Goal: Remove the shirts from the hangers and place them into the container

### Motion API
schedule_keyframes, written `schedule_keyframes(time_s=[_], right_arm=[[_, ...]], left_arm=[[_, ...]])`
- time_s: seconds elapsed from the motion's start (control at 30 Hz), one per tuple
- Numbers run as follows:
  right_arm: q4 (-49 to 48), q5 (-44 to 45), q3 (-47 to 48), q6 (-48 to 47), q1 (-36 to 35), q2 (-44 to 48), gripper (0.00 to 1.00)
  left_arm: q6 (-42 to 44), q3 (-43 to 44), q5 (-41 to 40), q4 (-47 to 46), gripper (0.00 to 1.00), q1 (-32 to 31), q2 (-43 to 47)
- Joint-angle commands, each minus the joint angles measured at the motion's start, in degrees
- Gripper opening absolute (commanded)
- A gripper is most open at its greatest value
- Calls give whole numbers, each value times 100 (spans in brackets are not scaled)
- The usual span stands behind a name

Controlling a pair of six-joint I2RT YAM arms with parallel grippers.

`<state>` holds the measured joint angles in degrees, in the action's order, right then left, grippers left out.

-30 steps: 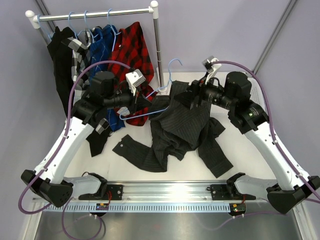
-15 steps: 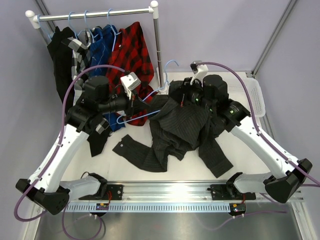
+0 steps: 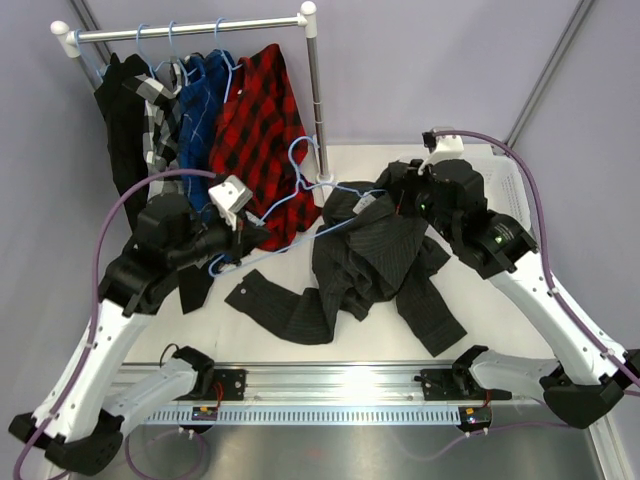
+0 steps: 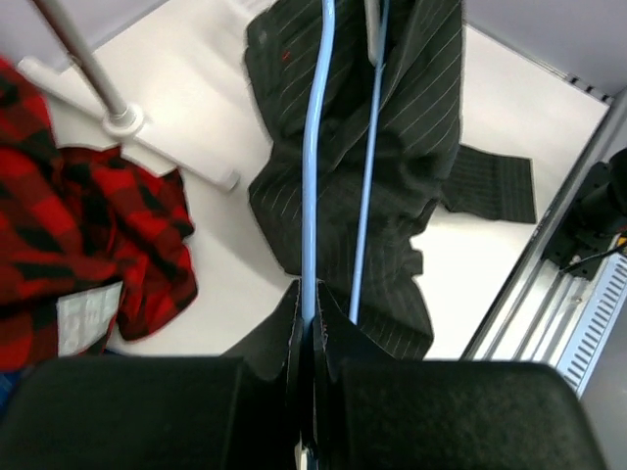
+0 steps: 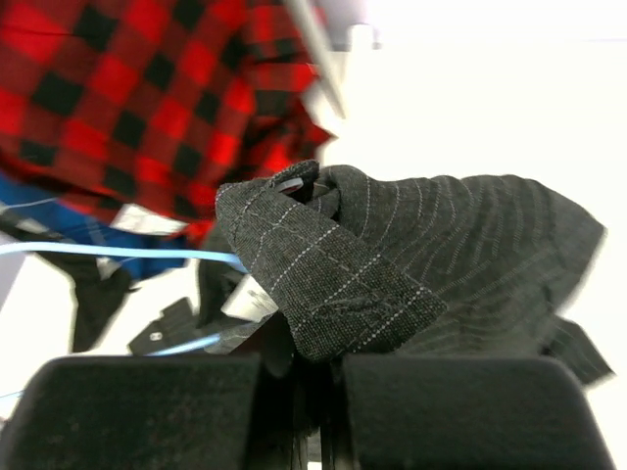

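Observation:
A charcoal grey pinstriped shirt [image 3: 365,265] lies crumpled mid-table. A light-blue hanger [image 3: 300,205] is still partly inside it, its hook up near the rail post. My left gripper [image 3: 255,236] is shut on the hanger's wire [image 4: 312,196], left of the shirt [image 4: 411,127]. My right gripper [image 3: 392,198] is shut on a fold at the shirt's top edge [image 5: 343,274], lifting it. The white container [image 3: 517,183] peeks out behind the right arm at the far right. Several more shirts hang on the rail, the red plaid one [image 3: 255,130] nearest.
The white-and-metal clothes rail [image 3: 190,30] stands at the back left, and its post and foot [image 4: 127,122] are close to the hanger. The red plaid shirt's hem [image 4: 88,225] drapes onto the table. A metal rail [image 3: 330,375] runs along the near edge.
The right gripper has shut on the grey shirt and drawn back to the right. The left arm pulled the hanger leftward and nearer, so more of it shows outside the shirt.

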<state>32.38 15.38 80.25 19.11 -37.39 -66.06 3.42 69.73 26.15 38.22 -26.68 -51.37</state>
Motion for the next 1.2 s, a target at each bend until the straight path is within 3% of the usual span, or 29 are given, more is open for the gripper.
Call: schedule_keyframes(time_s=[0.0, 0.13, 0.27, 0.4, 0.5, 0.53, 0.63, 0.7, 0.83, 0.9, 1.0, 1.03, 1.17], right_arm=[[541, 485, -35, 92, 170, 207, 0], [638, 98, -727, 276, 170, 453, 0], [490, -691, -1432, 444, 162, 875, 0], [322, -1238, -1889, 427, 118, 1157, 0], [330, -1187, -2092, 383, 82, 1227, 0], [356, -969, -2170, 365, 91, 1253, 0], [339, -459, -2233, 321, 91, 1420, 0], [383, -282, -2119, 277, 91, 1456, 0], [698, 673, -1567, 171, 109, 1176, 0], [761, 1018, -1119, 67, 214, 921, 0], [927, 1222, -513, -30, 616, 630, 0], [1093, 1048, -345, -65, 723, 586, 0], [1034, 373, -53, -556, 786, 892, 0]], left_arm=[[-166, -144, -750, 80, 0, 75, 514], [-316, -153, -1927, 212, 0, 119, 927], [-552, 162, -3667, 230, 0, 128, 876], [-676, 1145, -3916, 160, 0, 128, -107], [-159, 2130, -3872, 247, 0, 136, -935], [208, 2332, -3472, 309, 0, 189, -962], [763, 2046, -3030, 379, 0, 198, -612], [1019, 1414, -2670, 423, 0, 207, -120], [960, 621, -1939, 651, 0, 207, 549], [889, 446, -2262, 748, 0, 207, 760], [915, 243, -3491, 863, 0, 207, 822], [915, 216, -3981, 967, 0, 207, 787], [617, 93, -4645, 1021, 0, 215, 401]])
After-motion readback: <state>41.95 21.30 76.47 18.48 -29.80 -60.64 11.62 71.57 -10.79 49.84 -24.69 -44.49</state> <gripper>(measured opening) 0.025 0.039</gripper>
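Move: The left hand grips the blue hanger, whose far end reaches the grey shirt's collar about 27 cm to the right and 10 cm ahead. The checkered shirt's hem lies some 19 cm left, 15 cm ahead; the blue shirt's hem 11 cm left, 15 cm ahead, both about 28 cm lower. From the right hand, clutching the grey shirt, the container is roughly 23 cm ahead, 19 cm right, 32 cm down. Still pinching the hanger, the left hand draws it away from the grey shirt about 13 cm left, with a quick forward-and-back jerk midway, turning some 35 degrees counter-clockwise. The right hand keeps hold of the grey shirt, dips about 10 cm and slightly back, pauses, then swings right and partly back up towards the container. ##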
